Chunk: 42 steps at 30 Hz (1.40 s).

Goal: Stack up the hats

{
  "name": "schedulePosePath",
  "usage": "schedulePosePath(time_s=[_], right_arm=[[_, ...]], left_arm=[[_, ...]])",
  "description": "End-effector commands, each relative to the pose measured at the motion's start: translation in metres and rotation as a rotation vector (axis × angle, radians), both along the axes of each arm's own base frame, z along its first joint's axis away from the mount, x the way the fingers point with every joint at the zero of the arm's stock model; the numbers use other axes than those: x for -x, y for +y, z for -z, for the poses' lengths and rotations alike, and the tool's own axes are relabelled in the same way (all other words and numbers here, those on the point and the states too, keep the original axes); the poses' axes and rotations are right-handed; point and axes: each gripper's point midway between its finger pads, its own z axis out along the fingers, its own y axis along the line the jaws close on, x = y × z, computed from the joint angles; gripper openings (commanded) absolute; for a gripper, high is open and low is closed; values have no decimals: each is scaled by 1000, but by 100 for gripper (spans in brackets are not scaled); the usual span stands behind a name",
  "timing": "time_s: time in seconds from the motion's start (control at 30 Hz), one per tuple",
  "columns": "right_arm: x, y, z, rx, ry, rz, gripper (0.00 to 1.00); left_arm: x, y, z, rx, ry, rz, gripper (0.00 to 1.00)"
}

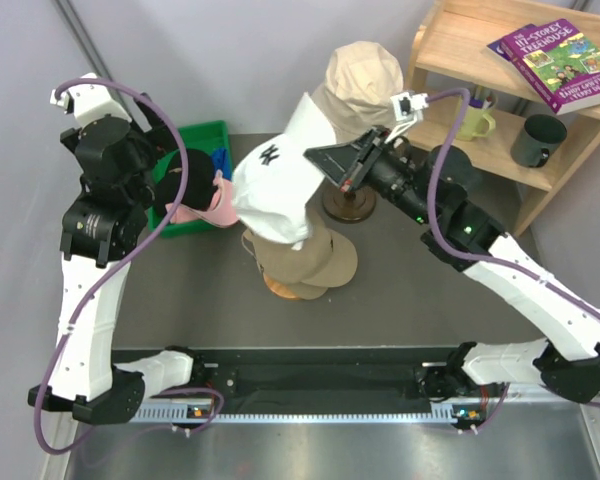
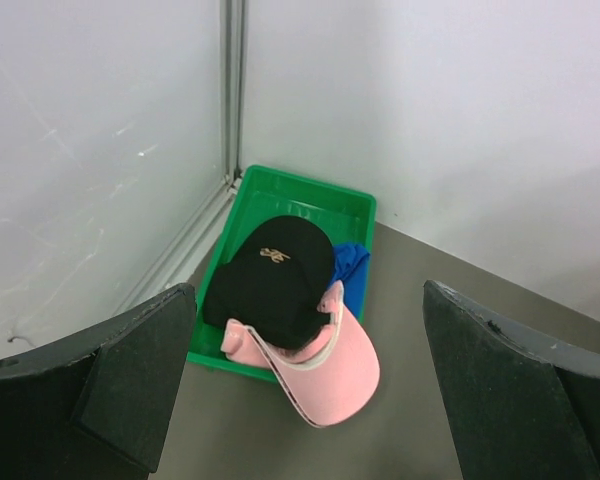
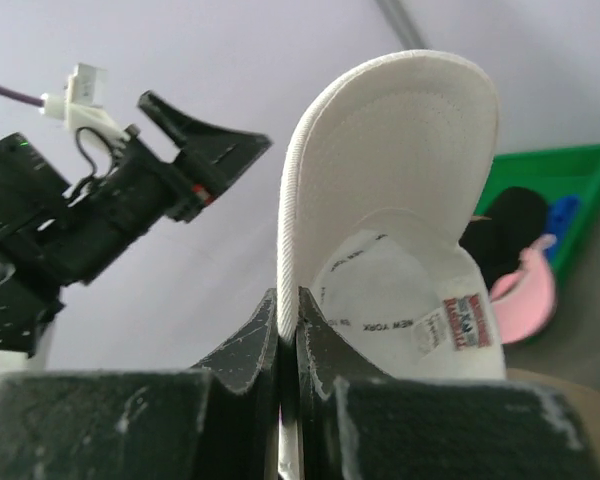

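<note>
My right gripper (image 1: pixel 315 157) (image 3: pixel 288 302) is shut on the edge of the white cap's (image 1: pixel 272 188) (image 3: pixel 400 150) brim. The cap, with a small dark logo, hangs in the air above a tan cap (image 1: pixel 312 264) sitting on a wooden stand. A cream bucket hat (image 1: pixel 364 72) sits on top of another wooden stand (image 1: pixel 348 207) behind them. In the left wrist view a pink cap (image 2: pixel 330 360) leans over the rim of a green bin (image 2: pixel 310 198), under a black hat (image 2: pixel 275 275) and beside a blue one (image 2: pixel 352 270). My left gripper (image 2: pixel 308 300) hangs open high above that bin, holding nothing.
A wooden shelf (image 1: pixel 450 45) at the back right carries a purple book (image 1: pixel 560 62), a green mug (image 1: pixel 475 122) and a dark mug (image 1: pixel 536 140). Grey walls close the back and left sides. The left arm (image 3: pixel 100 215) shows in the right wrist view.
</note>
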Motion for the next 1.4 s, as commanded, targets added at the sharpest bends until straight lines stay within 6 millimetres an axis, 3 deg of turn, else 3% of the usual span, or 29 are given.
schedulePosePath(time_s=[0.0, 0.13, 0.17, 0.23, 0.27, 0.33, 0.37, 0.6, 0.77, 0.83, 0.87, 0.93, 1.07, 1.13, 1.37], right_arm=[[30, 48, -35, -185, -27, -269, 0], [37, 76, -17, -263, 43, -421, 0], [40, 85, 7, -242, 89, -466, 0], [38, 89, 23, -275, 143, -499, 0], [31, 89, 48, -257, 187, -490, 0], [26, 80, 55, -271, 189, -479, 0], [16, 74, 69, -259, 205, -444, 0], [-8, 23, 83, -309, 194, -312, 0], [-22, -2, 109, -347, 224, -237, 0], [-24, -9, 109, -382, 221, -229, 0], [-26, -11, 121, -385, 245, -215, 0], [-30, -16, 123, -415, 250, -210, 0], [-34, -25, 145, -444, 289, -180, 0], [-35, -33, 146, -484, 277, -171, 0], [-46, -45, 192, -480, 360, -99, 0]], left_arm=[[5, 14, -25, -26, -90, -64, 99], [13, 22, -36, -54, -115, -95, 99], [13, 22, -37, -57, -117, -98, 99], [15, 24, -38, -64, -118, -104, 99], [14, 24, -37, -65, -115, -106, 99], [14, 24, -34, -69, -105, -104, 99], [15, 24, -33, -69, -102, -102, 99], [5, 19, -22, -65, -84, -88, 99], [-9, 10, -15, -48, -70, -54, 99], [-14, 7, -12, -50, -61, -41, 99], [-17, 3, -11, -52, -57, -17, 99], [-23, -6, -8, -68, -51, 33, 99], [-33, -36, 5, -68, -51, 205, 99], [-38, -53, 19, -47, -34, 291, 99], [-48, -78, 64, -5, 65, 405, 99]])
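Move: The right hand pinches the white cap by its brim; the tan cap stack on its wooden stand lies about 3 cm ahead, 6 cm left and 26 cm below. The bucket hat on its stand is some 23 cm ahead, 10 cm right and 9 cm lower. From the open left hand, the stack is roughly 22 cm right, 4 cm back and 26 cm down; the black cap is about 21 cm ahead, 6 cm left and 37 cm below. Swinging the white cap about 9 cm left and then down, the right hand curls back right over the stand and keeps sinking, some 20 cm lower in all, tipping down and rolling left side up about 25 degrees with the brim still pinched. The left hand, fingers wide open, drifts slightly left, then goes down and right towards the stack and a little forward, turning clockwise. ##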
